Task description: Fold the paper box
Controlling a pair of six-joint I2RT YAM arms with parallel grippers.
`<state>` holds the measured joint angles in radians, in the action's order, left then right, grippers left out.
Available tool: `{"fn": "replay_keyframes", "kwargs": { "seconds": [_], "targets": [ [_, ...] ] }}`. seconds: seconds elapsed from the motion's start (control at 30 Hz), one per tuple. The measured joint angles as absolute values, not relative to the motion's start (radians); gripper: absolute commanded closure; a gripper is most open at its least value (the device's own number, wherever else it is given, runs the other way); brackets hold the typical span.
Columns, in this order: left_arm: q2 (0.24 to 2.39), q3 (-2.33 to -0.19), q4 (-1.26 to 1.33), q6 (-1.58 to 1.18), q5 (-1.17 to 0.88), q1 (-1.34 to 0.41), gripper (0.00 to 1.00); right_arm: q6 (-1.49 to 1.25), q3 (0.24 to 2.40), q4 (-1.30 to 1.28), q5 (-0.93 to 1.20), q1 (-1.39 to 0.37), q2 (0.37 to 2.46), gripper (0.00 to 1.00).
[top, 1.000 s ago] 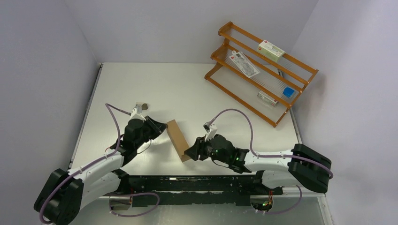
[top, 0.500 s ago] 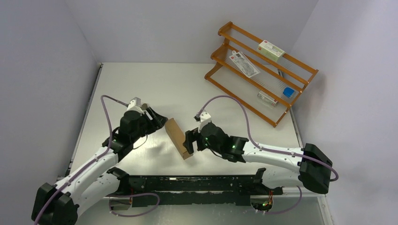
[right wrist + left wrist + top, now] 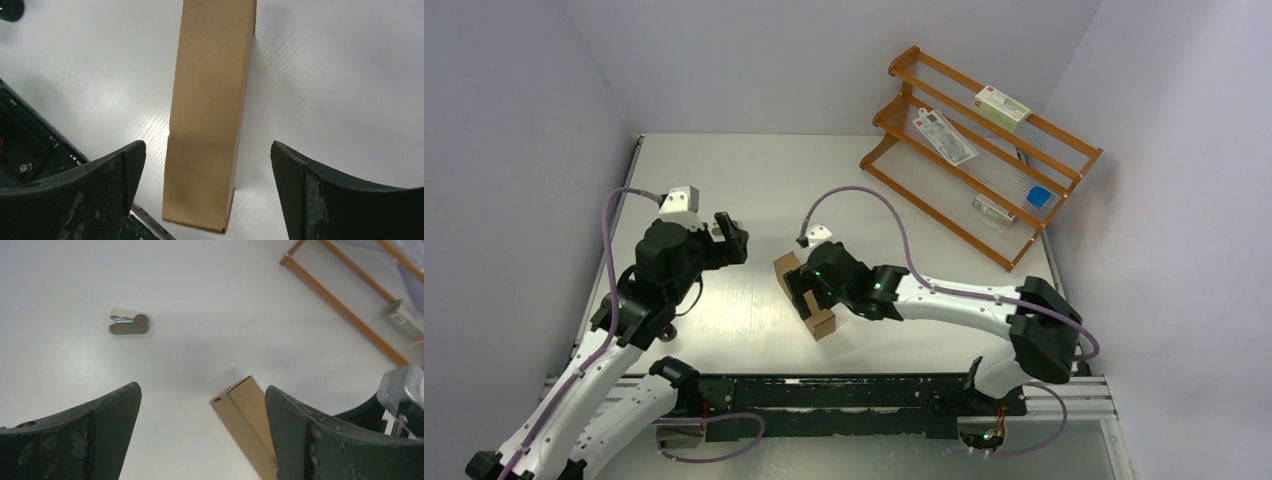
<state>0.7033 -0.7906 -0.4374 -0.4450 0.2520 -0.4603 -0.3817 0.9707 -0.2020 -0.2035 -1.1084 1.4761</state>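
The paper box (image 3: 823, 323) is a narrow closed brown cardboard box lying flat on the white table, slanted from upper left to lower right. My right gripper (image 3: 807, 290) hovers over its middle and hides part of it. In the right wrist view the box (image 3: 210, 100) lies below and between the open fingers of the right gripper (image 3: 207, 146), apart from both. My left gripper (image 3: 728, 238) stands open to the left of the box, holding nothing. In the left wrist view the box (image 3: 244, 412) shows beside the right finger of the left gripper (image 3: 202, 390).
A wooden rack (image 3: 980, 150) stands at the back right with small white printed packages (image 3: 1002, 105) on its shelves. A small grey and white stapler (image 3: 129, 324) lies on the table beyond the left gripper. The black rail (image 3: 844, 390) runs along the near edge.
Both grippers have opened wide. The left arm has drawn back up and to the left, away from the box. The right gripper has moved toward the back, still over the box.
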Motion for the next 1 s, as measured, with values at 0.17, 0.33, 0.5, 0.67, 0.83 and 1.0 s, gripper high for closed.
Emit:
{"fn": "replay_keyframes", "kwargs": {
  "seconds": [0.17, 0.33, 0.5, 0.67, 0.83, 1.0],
  "targets": [
    [0.681, -0.780, -0.505, -0.362, 0.285, -0.457, 0.02, -0.369, 1.100, -0.281, -0.219, -1.113, 1.606, 0.06],
    [0.661, -0.776, -0.556, -0.320, 0.375, -0.449, 0.02, -0.345, 1.211, -0.358, -0.238, -1.120, 1.718, 0.22],
    [0.574, -0.773, -0.567, -0.312, 0.427, -0.439, 0.02, -0.319, 1.289, -0.436, -0.278, -1.127, 1.797, 0.34],
    [0.523, -0.773, -0.566, -0.310, 0.446, -0.433, 0.02, -0.228, 1.345, -0.510, -0.310, -1.128, 1.822, 0.49],
    [0.512, -0.771, -0.568, -0.310, 0.451, -0.423, 0.02, -0.095, 1.412, -0.559, -0.343, -1.127, 1.832, 0.53],
    [0.472, -0.771, -0.568, -0.312, 0.471, -0.411, 0.02, 0.084, 1.410, -0.539, -0.403, -1.124, 1.831, 0.54]
  ]
}}
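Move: The folded paper box lies just under the open right hand, its middle about 2 cm ahead, 2 cm to the left and 5 cm below. From the same hand the stapler is some 16 cm ahead and 18 cm left, and the small bottle about 6 cm back and 30 cm left, both about 7 cm lower. From the left hand, the box is roughly 8 cm back, 14 cm right and 16 cm below. Right hand sinks about 4 cm, pinches the box, raises it forward, rolling left side down; left withdraws leftward. ##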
